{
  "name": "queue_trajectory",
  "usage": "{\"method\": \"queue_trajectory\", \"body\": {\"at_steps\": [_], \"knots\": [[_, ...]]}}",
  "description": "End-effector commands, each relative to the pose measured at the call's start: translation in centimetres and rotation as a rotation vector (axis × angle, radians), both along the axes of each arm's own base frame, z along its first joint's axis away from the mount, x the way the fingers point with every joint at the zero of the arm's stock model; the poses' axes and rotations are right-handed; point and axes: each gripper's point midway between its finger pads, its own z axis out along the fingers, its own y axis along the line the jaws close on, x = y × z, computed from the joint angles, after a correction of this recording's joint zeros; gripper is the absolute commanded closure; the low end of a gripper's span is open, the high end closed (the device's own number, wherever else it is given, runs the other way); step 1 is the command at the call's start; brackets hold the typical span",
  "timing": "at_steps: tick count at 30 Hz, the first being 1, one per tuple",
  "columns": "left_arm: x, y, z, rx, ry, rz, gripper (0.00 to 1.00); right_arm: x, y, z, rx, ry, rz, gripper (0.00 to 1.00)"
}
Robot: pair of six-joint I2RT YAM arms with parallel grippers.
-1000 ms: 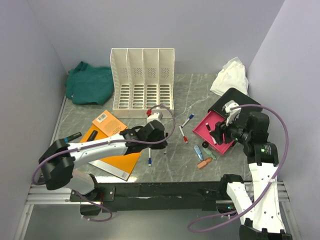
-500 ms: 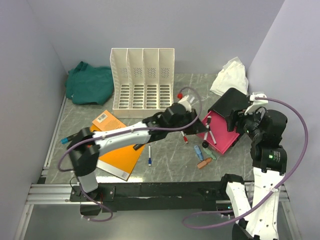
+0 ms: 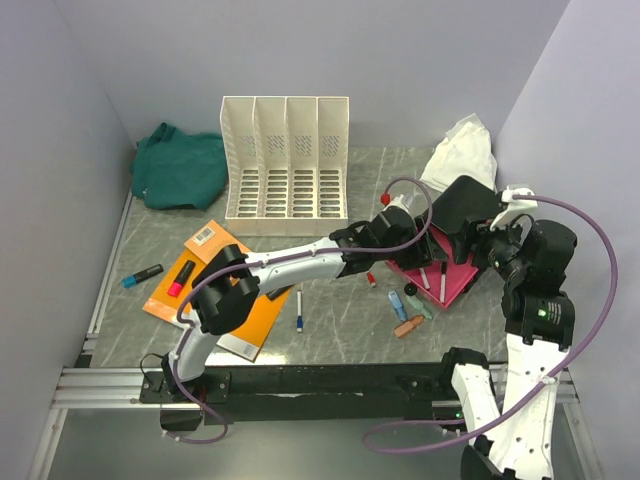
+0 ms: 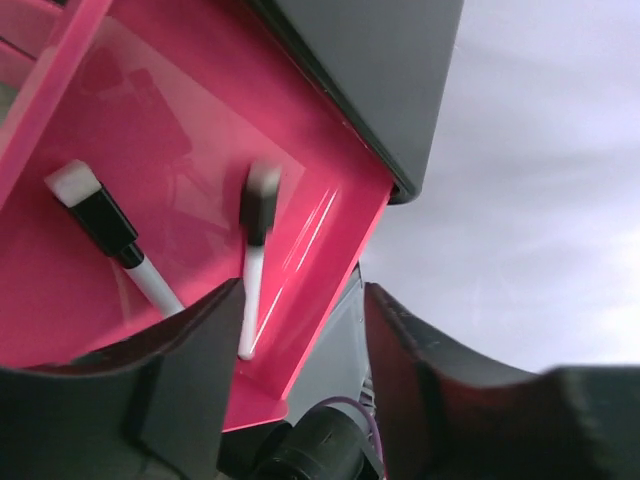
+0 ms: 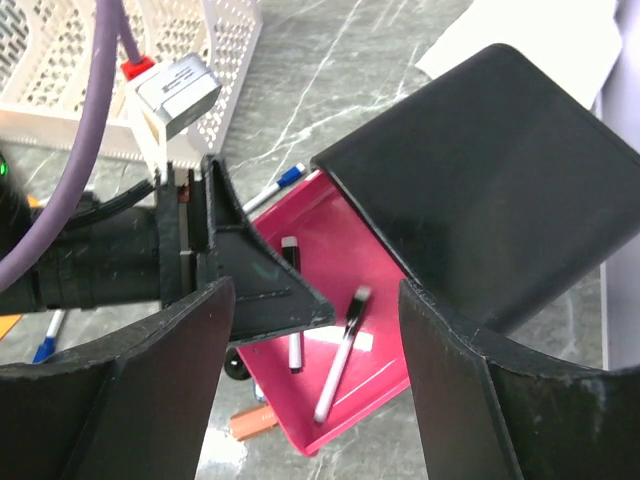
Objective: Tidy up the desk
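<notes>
The desk [image 3: 340, 310] is dark stone-look with pale veins. At its right stands a pink box [image 3: 455, 290] with its black lid [image 3: 465, 198] raised. Two black-capped white markers lie inside, one [image 5: 340, 355] blurred and one [image 5: 293, 300] half under the left fingers. The left wrist view shows both markers too [image 4: 255, 250] [image 4: 110, 235]. My left gripper [image 3: 408, 252] [image 4: 300, 390] reaches over the box's left edge, open, nothing between its fingers. My right gripper [image 3: 484, 240] [image 5: 315, 390] hangs open above the box's right side, near the lid.
A white file rack [image 3: 285, 165] stands at the back, a green cloth [image 3: 180, 165] to its left, a white cloth [image 3: 462, 150] at back right. Orange notebooks [image 3: 215, 285] carry a pink highlighter [image 3: 182, 278]. Loose markers [image 3: 298, 315] [image 3: 368, 272] [image 3: 142, 275] and small orange and teal pieces [image 3: 408, 322] lie about.
My left arm swung right from the orange notebook to the pink box and its jaws opened; a second marker now lies in the box. My right gripper drew back and opened wider.
</notes>
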Motion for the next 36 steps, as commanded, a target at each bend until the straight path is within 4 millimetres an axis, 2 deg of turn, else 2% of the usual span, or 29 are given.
{"method": "queue_trajectory", "body": {"at_steps": [1, 5, 6, 7, 8, 9, 10, 11, 12, 13, 14, 15, 16, 17, 18, 19, 20, 21, 23, 24, 25, 26, 28, 29, 30, 31, 32, 34, 36], "knots": [[0.2, 0.0, 5.4, -0.081, -0.054, 0.026, 0.40, -0.2, 0.9, 1.5, -0.012, -0.023, 0.069, 0.27], [0.0, 1.4, 6.4, -0.066, -0.113, 0.028, 0.37, -0.8, 2.5, 1.1, -0.017, 0.003, 0.195, 0.27], [0.0, 2.4, 8.1, -0.077, -0.148, 0.035, 0.34, -1.0, 2.8, 1.3, -0.023, 0.001, 0.221, 0.26], [-0.1, 3.1, 8.5, -0.065, -0.195, 0.025, 0.32, -1.4, 3.5, 1.2, -0.008, 0.012, 0.259, 0.27], [0.2, 4.2, 7.5, -0.026, -0.216, 0.054, 0.30, -1.3, 3.6, 1.1, -0.017, 0.017, 0.283, 0.27], [0.2, 5.8, 9.8, -0.041, -0.284, 0.058, 0.27, -1.5, 4.0, 1.4, -0.019, 0.011, 0.314, 0.26], [0.2, 7.2, 8.2, 0.007, -0.295, 0.069, 0.25, -1.7, 4.2, 1.3, -0.020, 0.023, 0.337, 0.26], [0.6, 8.6, 8.1, 0.031, -0.320, 0.107, 0.23, -1.4, 4.6, 1.3, -0.005, 0.034, 0.363, 0.26], [0.6, 10.8, 10.2, 0.020, -0.367, 0.141, 0.19, -1.5, 4.8, 1.6, -0.004, 0.032, 0.381, 0.26], [0.5, 12.5, 7.7, 0.075, -0.364, 0.153, 0.17, -1.7, 5.1, 1.3, -0.010, 0.044, 0.412, 0.26], [0.9, 14.2, 7.5, 0.100, -0.384, 0.201, 0.16, -1.4, 5.4, 1.2, 0.008, 0.062, 0.441, 0.26], [0.8, 16.4, 9.0, 0.089, -0.417, 0.235, 0.11, -1.3, 5.9, 1.4, 0.007, 0.065, 0.466, 0.26], [0.5, 18.2, 6.3, 0.154, -0.406, 0.242, 0.09, -1.2, 6.1, 1.3, 0.001, 0.073, 0.488, 0.26], [0.5, 19.7, 5.7, 0.177, -0.410, 0.263, 0.07, -0.8, 6.6, 0.9, 0.002, 0.093, 0.511, 0.26], [0.7, 21.9, 6.6, 0.183, -0.434, 0.314, 0.04, -0.4, 6.4, 0.7, -0.028, 0.108, 0.492, 0.26], [0.5, 23.6, 4.1, 0.252, -0.424, 0.324, 0.03, -0.4, 7.9, 0.7, -0.050, 0.109, 0.550, 0.26], [0.0, 25.4, 4.1, 0.275, -0.433, 0.341, 0.02, 0.0, 8.6, 0.2, -0.070, 0.129, 0.574, 0.25], [0.2, 27.1, 3.2, 0.323, -0.428, 0.389, 0.01, 0.6, 8.7, 0.0, -0.104, 0.139, 0.561, 0.25], [-0.7, 29.9, -0.1, 0.419, -0.399, 0.396, 0.01, 1.0, 11.0, -0.8, -0.118, 0.176, 0.644, 0.25], [-1.1, 31.1, 0.2, 0.411, -0.399, 0.420, 0.01, 1.3, 11.7, -0.6, -0.124, 0.180, 0.674, 0.25], [-1.4, 32.5, -1.5, 0.453, -0.383, 0.441, 0.01, 1.4, 12.3, -0.9, -0.127, 0.203, 0.699, 0.25], [-2.0, 33.6, -1.2, 0.440, -0.379, 0.459, 0.01, 1.7, 13.8, -2.0, -0.129, 0.252, 0.749, 0.25], [-2.9, 35.5, -3.5, 0.480, -0.336, 0.484, 0.01, 2.2, 15.0, -2.5, -0.148, 0.284, 0.780, 0.25], [-3.4, 36.2, -3.3, 0.452, -0.324, 0.502, 0.01, 2.1, 16.7, -3.6, -0.152, 0.324, 0.829, 0.24], [-3.7, 36.7, -3.7, 0.431, -0.294, 0.523, 0.01, 2.1, 17.4, -4.1, -0.149, 0.341, 0.848, 0.24], [-4.3, 37.2, -5.2, 0.437, -0.273, 0.523, 0.01, 2.1, 18.3, -4.5, -0.148, 0.357, 0.866, 0.24], [-4.6, 37.4, -5.1, 0.401, -0.265, 0.527, 0.02, 2.7, 19.0, -5.8, -0.165, 0.400, 0.867, 0.24], [-5.2, 37.9, -6.5, 0.384, -0.223, 0.545, 0.02, 2.6, 20.9, -6.4, -0.183, 0.413, 0.898, 0.24], [-5.5, 38.2, -6.7, 0.356, -0.195, 0.565, 0.03, 3.2, 22.2, -7.6, -0.206, 0.438, 0.904, 0.24]]}}
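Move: The left hand hangs over the pink drawer, whose middle is about 3 cm ahead, level sideways and 13 below. Its next marker, the blue-capped one, lies some 32 cm left, 4 back and 19 below; the orange-capped black marker is 4 cm left of that and 6 farther out. From the right hand the red-capped marker is about 17 cm left, 5 ahead and 30 down, with the far blue marker 8 cm farther out and 2 to its right. Leftward in a shallow arch, some 37 cm, the empty left hand leaves the drawer, rising first and then sinking below its starting height towards the blue-capped marker; its fingers open wide, swing round to point more forward and dip. The right hand follows left by about 20 cm, towards the red-capped marker, sinking late, turning counter-clockwise some 50 degrees and tipping down, fingers staying open. Neither reaches a marker. ##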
